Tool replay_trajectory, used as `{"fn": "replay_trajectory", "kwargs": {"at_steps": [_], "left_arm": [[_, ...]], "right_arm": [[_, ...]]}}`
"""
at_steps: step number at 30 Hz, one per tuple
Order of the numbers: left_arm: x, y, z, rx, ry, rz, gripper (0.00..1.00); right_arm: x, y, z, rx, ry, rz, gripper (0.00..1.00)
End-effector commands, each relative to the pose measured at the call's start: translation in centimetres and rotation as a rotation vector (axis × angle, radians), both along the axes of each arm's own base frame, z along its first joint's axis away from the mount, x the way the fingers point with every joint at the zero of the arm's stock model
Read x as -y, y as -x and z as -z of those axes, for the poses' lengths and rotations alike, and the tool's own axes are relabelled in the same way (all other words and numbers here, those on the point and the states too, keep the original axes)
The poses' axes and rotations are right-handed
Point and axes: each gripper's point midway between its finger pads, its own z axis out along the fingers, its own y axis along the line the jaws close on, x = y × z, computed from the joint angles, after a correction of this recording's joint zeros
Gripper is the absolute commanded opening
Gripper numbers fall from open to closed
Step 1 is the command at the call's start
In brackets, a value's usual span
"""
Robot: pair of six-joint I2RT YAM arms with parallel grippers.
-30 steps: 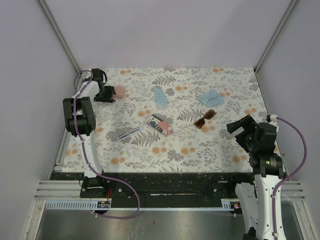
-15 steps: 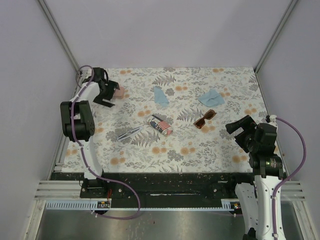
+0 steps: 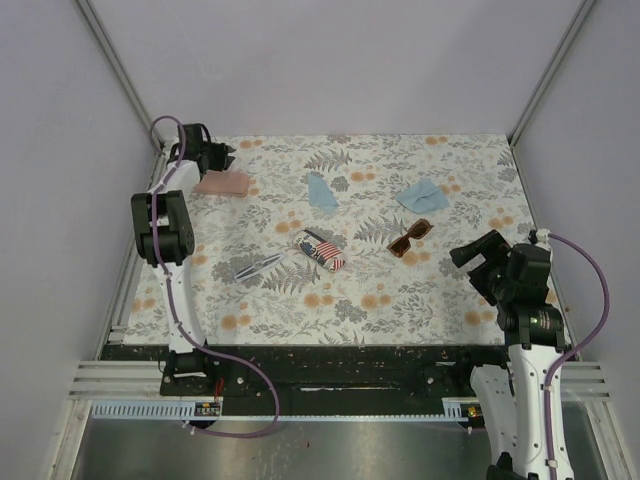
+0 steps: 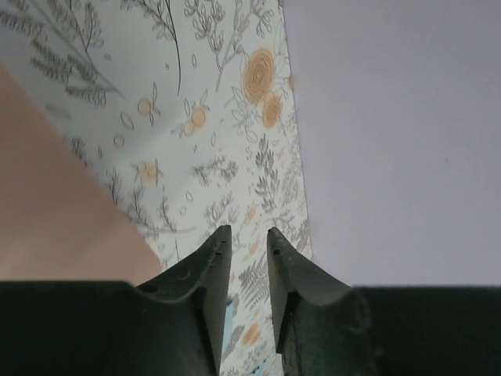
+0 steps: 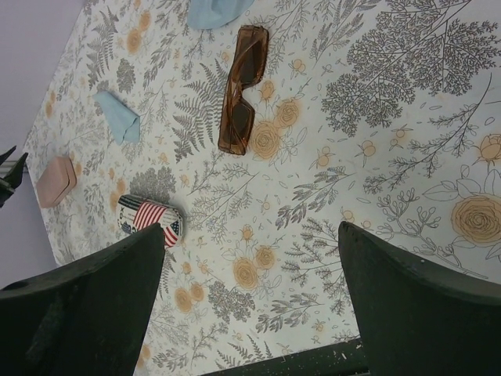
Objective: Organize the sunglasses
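The reddish-brown sunglasses (image 3: 409, 238) lie folded right of the table's middle, and they also show in the right wrist view (image 5: 241, 90). A slim silvery pair (image 3: 258, 265) lies left of centre. My right gripper (image 3: 472, 252) hovers near the right edge, open wide (image 5: 252, 229), with only tablecloth between its fingers. My left gripper (image 3: 218, 155) is at the far left corner, just behind the pink case (image 3: 225, 182). Its jaws (image 4: 249, 231) stand a narrow gap apart with nothing between them, and the pink case (image 4: 47, 211) is off to their left.
An American-flag case (image 3: 321, 250) sits between the two pairs. Two light blue cloths (image 3: 320, 190) (image 3: 422, 195) lie toward the back. Grey walls close in the table at the back and on both sides.
The left gripper let go of the pink case, which now lies flat. It drew back toward the corner, and its jaws opened wide, then narrowed. The right arm has not moved.
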Motion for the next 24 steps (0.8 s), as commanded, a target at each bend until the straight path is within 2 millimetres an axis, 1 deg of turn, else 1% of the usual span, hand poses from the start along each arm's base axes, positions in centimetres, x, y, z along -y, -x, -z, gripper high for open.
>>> {"fn": "replay_trajectory", "kwargs": {"at_steps": [1, 2, 3, 4, 5, 6, 7, 8, 9, 10, 11, 12, 13, 16, 19, 21, 22, 23, 24], "left_arm": [[-1.5, -5.1, -1.0, 0.111, 0.041, -0.066, 0.23], [-2.1, -5.3, 0.3, 0.070, 0.026, -0.086, 0.22], [-2.9, -5.8, 0.1, 0.056, 0.001, -0.107, 0.18], [-3.6, -5.7, 0.9, 0.013, -0.015, -0.145, 0.14], [-4.5, -5.6, 1.8, -0.026, -0.030, -0.189, 0.12], [-4.8, -5.4, 2.2, -0.040, -0.036, -0.203, 0.10], [-5.8, -4.9, 2.6, -0.073, -0.053, -0.249, 0.07], [-6.2, -4.0, 3.4, -0.123, -0.061, -0.273, 0.05], [-7.0, -3.2, 3.8, -0.160, -0.073, -0.304, 0.04], [-7.3, -2.2, 4.3, -0.205, -0.089, -0.322, 0.03], [-7.8, -1.3, 4.4, -0.239, -0.105, -0.345, 0.03], [-8.1, -0.3, 5.1, -0.277, -0.123, -0.361, 0.03], [-8.3, 0.3, 5.2, -0.289, -0.126, -0.366, 0.04], [-7.8, 1.8, 6.4, -0.335, -0.099, -0.335, 0.04], [-7.0, 3.3, 6.8, -0.367, -0.095, -0.289, 0.03], [-6.0, 4.8, 7.3, -0.378, -0.077, -0.255, 0.03], [-5.3, 5.7, 8.1, -0.378, -0.053, -0.237, 0.03], [-4.7, 6.5, 8.2, -0.365, -0.031, -0.223, 0.03], [-4.0, 7.1, 7.7, -0.337, -0.007, -0.205, 0.03]], "right_arm": [[0.2, -0.8, -0.5, 0.021, 0.005, 0.007, 0.99], [0.3, -0.8, -0.4, 0.019, 0.006, 0.010, 1.00], [0.3, -0.8, -0.3, 0.016, 0.007, 0.011, 1.00], [0.4, -0.8, -0.3, 0.015, 0.010, 0.018, 0.99], [0.4, -0.8, -0.2, 0.012, 0.008, 0.019, 0.99], [0.4, -0.8, -0.2, 0.008, 0.007, 0.021, 0.99], [0.4, -0.8, 0.0, 0.006, 0.005, 0.024, 0.99], [0.4, -0.8, 0.2, -0.002, 0.000, 0.029, 0.99], [0.4, -0.8, 0.3, -0.005, -0.003, 0.030, 0.99], [0.4, -0.8, 0.4, -0.005, -0.008, 0.033, 0.99], [0.3, -0.8, 0.6, -0.009, -0.017, 0.033, 0.99], [0.2, -0.8, 0.6, -0.010, -0.022, 0.027, 0.99], [0.1, -0.8, 0.7, -0.014, -0.029, 0.024, 0.99], [-0.2, -0.7, 0.7, -0.013, -0.039, 0.016, 0.99], [-0.3, -0.5, 0.6, -0.011, -0.045, 0.015, 0.99], [-0.4, -0.3, 0.5, -0.005, -0.051, 0.011, 0.99], [-0.6, -0.2, 0.6, -0.006, -0.056, 0.007, 0.99], [-0.7, -0.1, 0.5, -0.003, -0.062, 0.002, 0.99], [-0.8, 0.0, 0.5, 0.000, -0.068, 0.001, 0.99]]}}
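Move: The pink case lies almost under the raised left hand, its middle about 2 cm back, 3 cm to the left and 9 cm below. Clear of it, the nearer blue cloth lies some 26 cm to the hand's right and 5 cm back; the slim white item lies about 33 cm back and 11 cm right. From the right hand, the pink case lies about 40 cm ahead and 66 cm to the left, 17 cm lower. The left hand first reaches about 5 cm farther out, past the pink case's far edge, sinking steeply while its half-open fingers close on nothing. Then, bearing left by about 6 cm overall and still sinking to just above the table, it draws back some 8 cm with shut fingertips set against the case's far side, pushing the case along towards the base as the wrist tips down about 20 degrees and turns a little counter-clockwise. ##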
